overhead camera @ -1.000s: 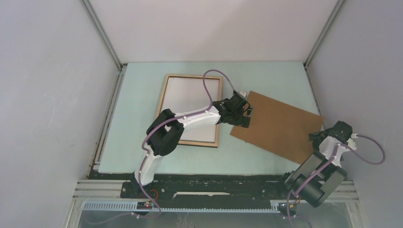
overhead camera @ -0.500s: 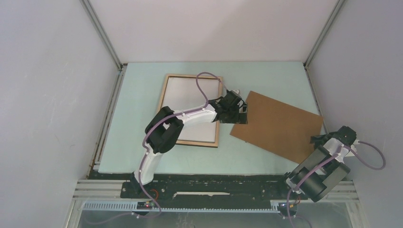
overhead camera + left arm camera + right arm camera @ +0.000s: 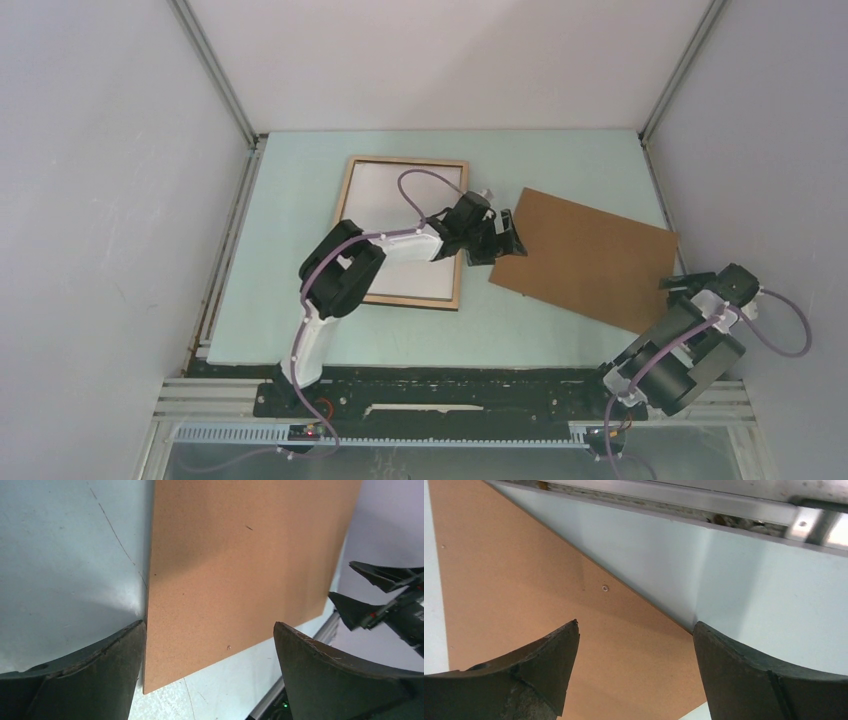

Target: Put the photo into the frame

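Note:
The frame (image 3: 347, 215) lies flat at mid table, light wood rim up, its inside plain pale grey; my left arm crosses it. The photo does not show in any view. My left gripper (image 3: 507, 238) (image 3: 210, 630) is open at the left edge of the brown backing board (image 3: 590, 255) (image 3: 240, 565), its fingers (image 3: 90, 672) straddling the board's near corner with nothing gripped. My right gripper (image 3: 681, 287) (image 3: 636, 630) is open just above the board's right corner (image 3: 524, 580), holding nothing.
The backing board lies tilted to the right of the frame. The right gripper's open fingers (image 3: 380, 592) show beyond the board in the left wrist view. An aluminium rail (image 3: 674, 500) and the grey enclosure walls (image 3: 100, 200) border the pale green table (image 3: 290, 190).
My left wrist has shifted a little leftward, its fingers still at the board's edge. My right arm has pulled a little toward the near right. The board has turned slightly.

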`<state>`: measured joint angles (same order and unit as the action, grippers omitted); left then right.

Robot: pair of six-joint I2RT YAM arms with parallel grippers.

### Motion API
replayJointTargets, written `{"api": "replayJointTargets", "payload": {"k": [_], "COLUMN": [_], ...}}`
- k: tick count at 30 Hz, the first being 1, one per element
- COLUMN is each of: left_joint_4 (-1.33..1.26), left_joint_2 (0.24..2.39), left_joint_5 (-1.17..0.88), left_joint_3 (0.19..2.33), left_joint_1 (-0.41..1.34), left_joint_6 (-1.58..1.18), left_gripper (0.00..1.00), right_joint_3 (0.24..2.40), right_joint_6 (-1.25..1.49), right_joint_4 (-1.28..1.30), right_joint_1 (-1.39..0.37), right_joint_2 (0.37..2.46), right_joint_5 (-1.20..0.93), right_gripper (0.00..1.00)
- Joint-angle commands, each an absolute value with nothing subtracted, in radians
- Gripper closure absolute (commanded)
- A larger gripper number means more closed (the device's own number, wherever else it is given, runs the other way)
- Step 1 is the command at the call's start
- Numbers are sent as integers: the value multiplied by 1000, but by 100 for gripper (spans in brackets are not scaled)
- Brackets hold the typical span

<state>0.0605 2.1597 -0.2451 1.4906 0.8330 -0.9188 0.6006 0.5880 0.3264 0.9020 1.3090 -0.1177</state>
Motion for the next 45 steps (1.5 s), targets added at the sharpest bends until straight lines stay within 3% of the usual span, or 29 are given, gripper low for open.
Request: {"api": "replayJointTargets", "payload": {"k": [1,12,22,36,40,45], "left_joint_4": [-155,-243,-503,-890,-893,-654], "left_joint_2": [2077,1773,1775,1796,1807,1773], "left_joint_5": [-424,-416,-479,-505,-501,-431], "left_joint_3": [1399,1208,1084,1070,1082,1087], "left_joint_1": [850,786,731,754,774,788], "left_joint_6": [-1049,-1090,-1217,-1479,-1518,-1401], "left_gripper": [0,1,4,25,24,22], "right_joint_3": [553,545,548,568,572,566], "right_joint_6": [595,611,635,639,631,621], "right_joint_4": [387,373,363,333,344,340], "right_joint_1": [879,764,646,602,591,594], "right_joint_2": [1378,1352,1363,1388,1383,1380], "right_joint_5": [-264,-249,-308,-361,-359,-373], "right_gripper": [9,10,10,11,11,11]}}
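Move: The brown backing board lies flat between the hands, its middle about 17 cm to the right of the left hand, 1 cm nearer the robot and 4 cm lower. From the right hand, the board's middle is some 17 cm to the left, 13 cm ahead and 2 cm lower. The frame, with the white sheet inside, is centred about 22 cm left and 5 cm ahead of the left hand. Upward by some 21 cm, the left hand levers up the board's left edge with its lower finger, its pointing swinging from down-right to near level and its fingers closing slightly late on. The right hand stays low and open, pushing the right edge forward, then left, about 11 cm altogether, and turning some 20 degrees counter-clockwise. ##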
